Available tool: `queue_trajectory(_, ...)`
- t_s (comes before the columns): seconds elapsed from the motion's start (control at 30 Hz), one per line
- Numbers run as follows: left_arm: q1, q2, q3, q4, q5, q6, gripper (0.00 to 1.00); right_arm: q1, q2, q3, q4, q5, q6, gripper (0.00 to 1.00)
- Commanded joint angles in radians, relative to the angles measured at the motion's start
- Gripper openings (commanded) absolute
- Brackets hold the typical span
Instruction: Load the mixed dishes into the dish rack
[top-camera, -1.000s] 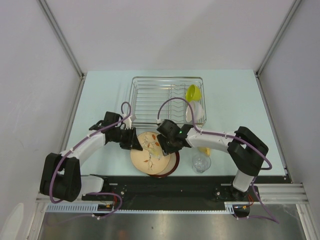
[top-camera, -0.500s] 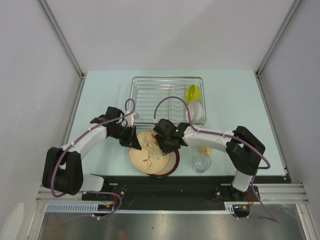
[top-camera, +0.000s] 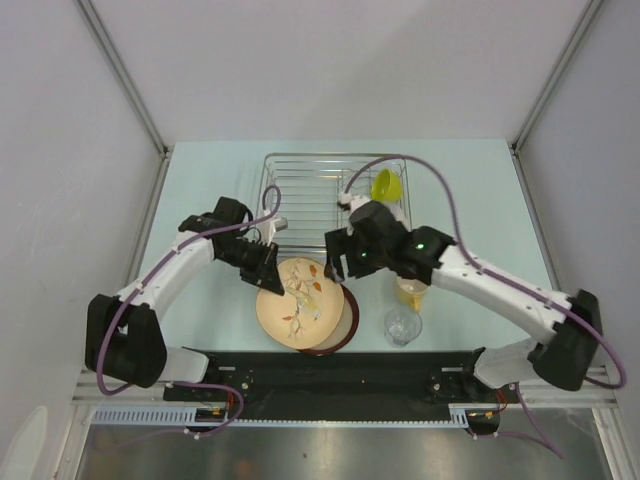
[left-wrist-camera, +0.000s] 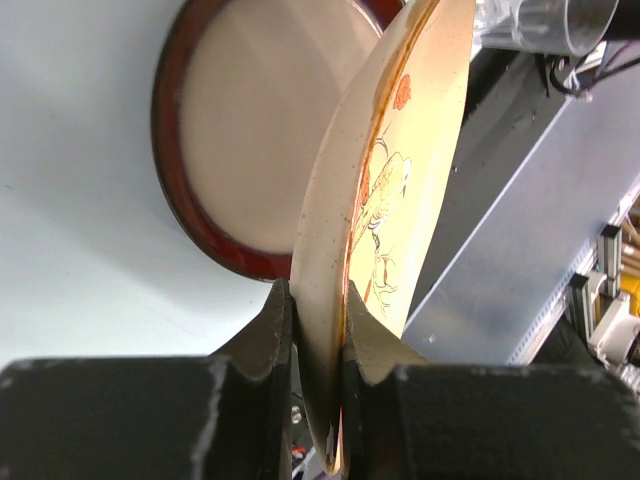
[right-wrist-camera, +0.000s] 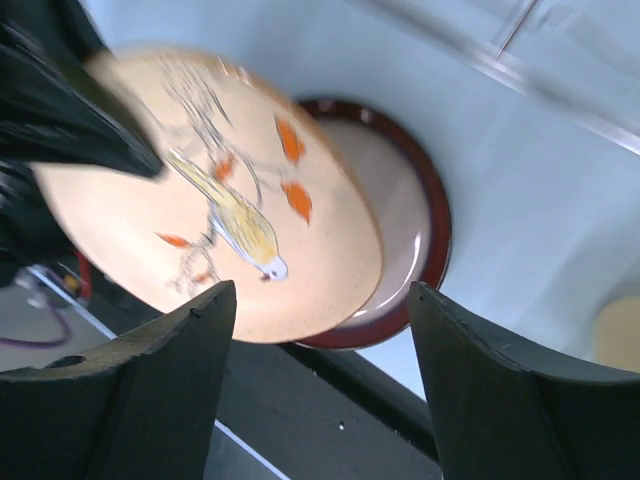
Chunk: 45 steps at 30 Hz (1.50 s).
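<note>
The tan leaf-patterned plate (top-camera: 300, 303) is tilted up off the dark-red-rimmed plate (top-camera: 347, 322), and my left gripper (top-camera: 268, 272) is shut on its far-left rim. In the left wrist view that rim (left-wrist-camera: 330, 250) is pinched between both pads of the left gripper (left-wrist-camera: 318, 300), with the red-rimmed plate (left-wrist-camera: 250, 130) flat below. My right gripper (top-camera: 340, 262) hovers open above the plates' far-right side; its wrist view shows the right gripper (right-wrist-camera: 320, 300) empty above the leaf plate (right-wrist-camera: 220, 200). The dish rack (top-camera: 310, 195) holds a lime-green bowl (top-camera: 387, 185). The white bowl is hidden.
A yellow mug (top-camera: 410, 292) and a small clear glass (top-camera: 402, 325) stand right of the plates, under the right forearm. The black base rail (top-camera: 330, 368) runs just in front of the plates' near edge. Purple cables loop over the rack.
The right gripper has opened, let go of the leaf plate and pulled back toward the rack. The left gripper has closed on the plate's rim and holds it tilted.
</note>
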<state>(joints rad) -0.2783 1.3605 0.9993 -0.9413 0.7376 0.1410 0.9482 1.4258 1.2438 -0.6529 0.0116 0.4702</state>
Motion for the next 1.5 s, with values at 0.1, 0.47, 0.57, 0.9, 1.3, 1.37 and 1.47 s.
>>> queue_trajectory(0.1,-0.039,-0.041,0.123,-0.07,0.088,0.031,0.0,-0.112,-0.249,0.052,0.013,0.1,-0.01,0.83)
queue_trajectory(0.47,-0.087,0.196,0.925,-0.143,-0.282,0.256,0.0,-0.144,-0.444,0.017,0.113,0.289,0.01,1.0)
queue_trajectory(0.57,-0.113,0.274,1.045,-0.055,-0.414,0.336,0.0,-0.16,-0.487,-0.009,0.125,0.333,0.013,1.0)
queue_trajectory(0.9,-0.228,0.445,1.07,0.434,-0.587,0.6,0.0,-0.281,-0.607,-0.078,0.15,0.343,-0.03,1.0)
queue_trajectory(1.3,-0.254,0.604,1.088,0.657,-0.535,0.836,0.0,-0.587,-0.619,-0.19,0.183,0.056,0.001,1.0)
queue_trajectory(1.37,-0.257,0.627,1.096,0.654,-0.532,0.844,0.0,-0.614,-0.61,-0.205,0.196,0.007,0.005,1.0)
queue_trajectory(1.47,-0.263,0.649,1.104,0.647,-0.531,0.852,0.0,-0.655,-0.599,-0.214,0.208,-0.041,0.004,1.0)
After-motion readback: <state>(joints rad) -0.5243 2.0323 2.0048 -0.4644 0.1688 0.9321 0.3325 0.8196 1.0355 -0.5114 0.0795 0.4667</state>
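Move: My left hand already holds the patterned plate by its left rim. The rack's wire slots it must reach lie about 26 cm ahead, 15 cm to the right and 8 cm lower. The green bowl sits in the rack some 11 cm right of those slots, and the brown-rimmed plate lies on the table 5 cm back, 9 cm right and 11 cm below. From my empty right hand the slots are roughly 25 cm ahead, 3 cm right and 13 cm below. I keep the patterned plate pinched in my left hand and swing it forward some 32 cm in an arc, up about 20 cm and then partly down again, drifting right to over the back of the rack. On the way I roll it about 80 degrees, far edge up. My right hand opens fully and pulls clear, up and then well to the right, sinking a little at the end and turning clockwise. ##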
